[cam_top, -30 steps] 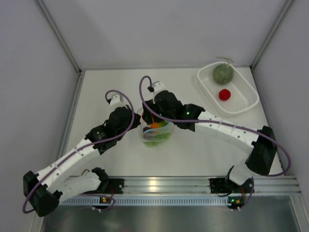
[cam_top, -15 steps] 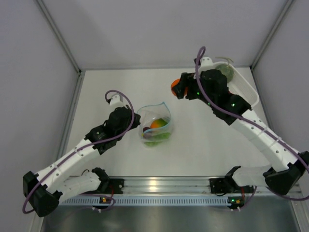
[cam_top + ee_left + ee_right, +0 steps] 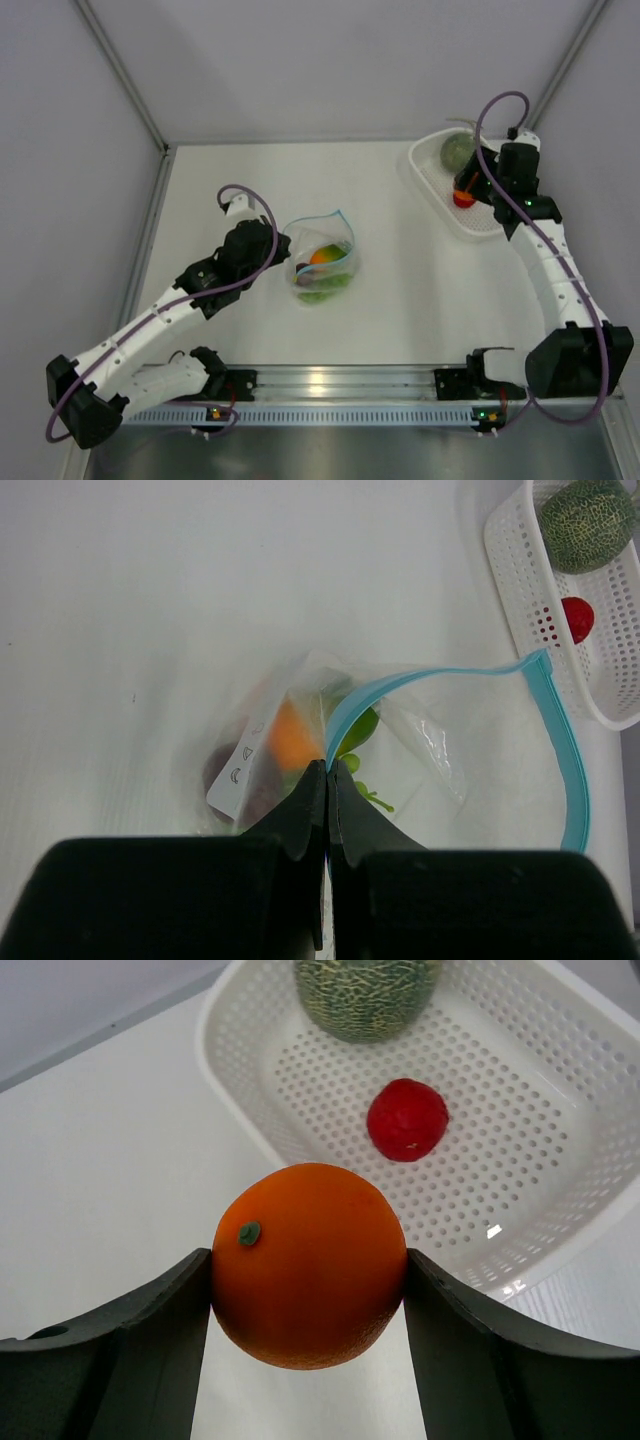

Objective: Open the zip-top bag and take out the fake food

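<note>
The clear zip-top bag lies open at mid-table, its light blue zip strip curving wide. My left gripper is shut on the strip at the bag's left rim. Inside the bag I see fake food: an orange piece, a leafy green piece and a dark red piece. My right gripper is shut on an orange ball, hanging just above the near-left rim of the white basket. In the top view that gripper hovers over the basket's middle.
The white perforated basket stands at the back right and holds a grey-green melon and a red ball. Enclosure walls close in the table at left, back and right. An aluminium rail runs along the near edge.
My right arm has lifted the orange ball out of the bag and swung it right to the basket. The left gripper and the bag have stayed put.
</note>
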You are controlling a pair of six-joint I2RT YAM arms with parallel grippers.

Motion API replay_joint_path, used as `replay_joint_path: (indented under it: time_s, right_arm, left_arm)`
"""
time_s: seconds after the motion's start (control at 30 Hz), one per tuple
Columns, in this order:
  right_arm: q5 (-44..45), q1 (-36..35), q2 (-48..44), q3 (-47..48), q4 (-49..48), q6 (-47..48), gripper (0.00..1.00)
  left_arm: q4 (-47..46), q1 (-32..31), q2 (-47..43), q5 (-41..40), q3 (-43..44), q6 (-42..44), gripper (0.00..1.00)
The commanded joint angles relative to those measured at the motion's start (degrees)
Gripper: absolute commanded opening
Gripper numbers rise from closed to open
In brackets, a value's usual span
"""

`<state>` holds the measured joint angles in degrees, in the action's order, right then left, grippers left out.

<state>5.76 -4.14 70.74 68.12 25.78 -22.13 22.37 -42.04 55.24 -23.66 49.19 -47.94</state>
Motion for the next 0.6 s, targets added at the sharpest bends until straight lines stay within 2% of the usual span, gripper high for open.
replay_joint_path:
  time_s: [0.0, 0.1, 0.23, 0.47, 0.53, 0.57]
  right_arm:
    - [-1.5, 6.8, 4.4, -0.3, -5.4, -1.9, 0.49]
    - [-3.6, 11.3, 9.3, 0.5, -6.8, -3.2, 0.49]
    - [0.6, 12.8, 15.3, 2.7, -6.6, -2.9, 0.51]
    - [2.5, 14.9, 24.8, 7.0, -7.1, -3.4, 0.54]
    - [3.3, 15.3, 27.7, 8.3, -6.1, -3.0, 0.57]
    - [3.6, 15.3, 28.8, 9.2, -5.7, -2.8, 0.64]
  left_arm:
    - [-0.4, 0.2, -0.4, -0.8, 3.1, 1.1, 0.00]
    - [-0.2, 0.2, -0.7, -0.8, 2.9, 1.4, 0.00]
    - [0.1, 0.2, -1.3, -0.8, 2.2, 1.2, 0.00]
    - [0.7, 0.2, -1.3, 0.8, 2.1, 1.8, 0.00]
    - [0.7, 0.2, -1.3, 1.4, 2.2, 1.7, 0.00]
    - [0.7, 0.2, -1.2, 1.8, 2.5, 1.7, 0.00]
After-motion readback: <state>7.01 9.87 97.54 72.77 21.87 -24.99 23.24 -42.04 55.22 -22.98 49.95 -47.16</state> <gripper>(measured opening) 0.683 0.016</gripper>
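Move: Already holding the orange just outside the white basket's near left rim, the right hand has the basket's clear floor, in its near right part, about 6 cm ahead, 11 cm to its right and 18 cm below. The red fruit lies some 12 cm ahead and 7 cm right, at about the same depth; the green melon is roughly 22 cm ahead, 6 cm right and 16 cm down. From the left hand, that clear floor is about 20 cm ahead, 48 cm right and 14 cm lower. Keeping its pinch on the orange, the right hand sinks about 14 cm while swinging some 10 cm right and a little forward, over the basket's near left rim and down towards the clear floor on the near right side of the red fruit. The sideways swing comes mostly first and the last part is nearly all descent, the fingers tipping down and the hand turning clockwise by a little under 20 degrees each, with no opening of the grip yet. ##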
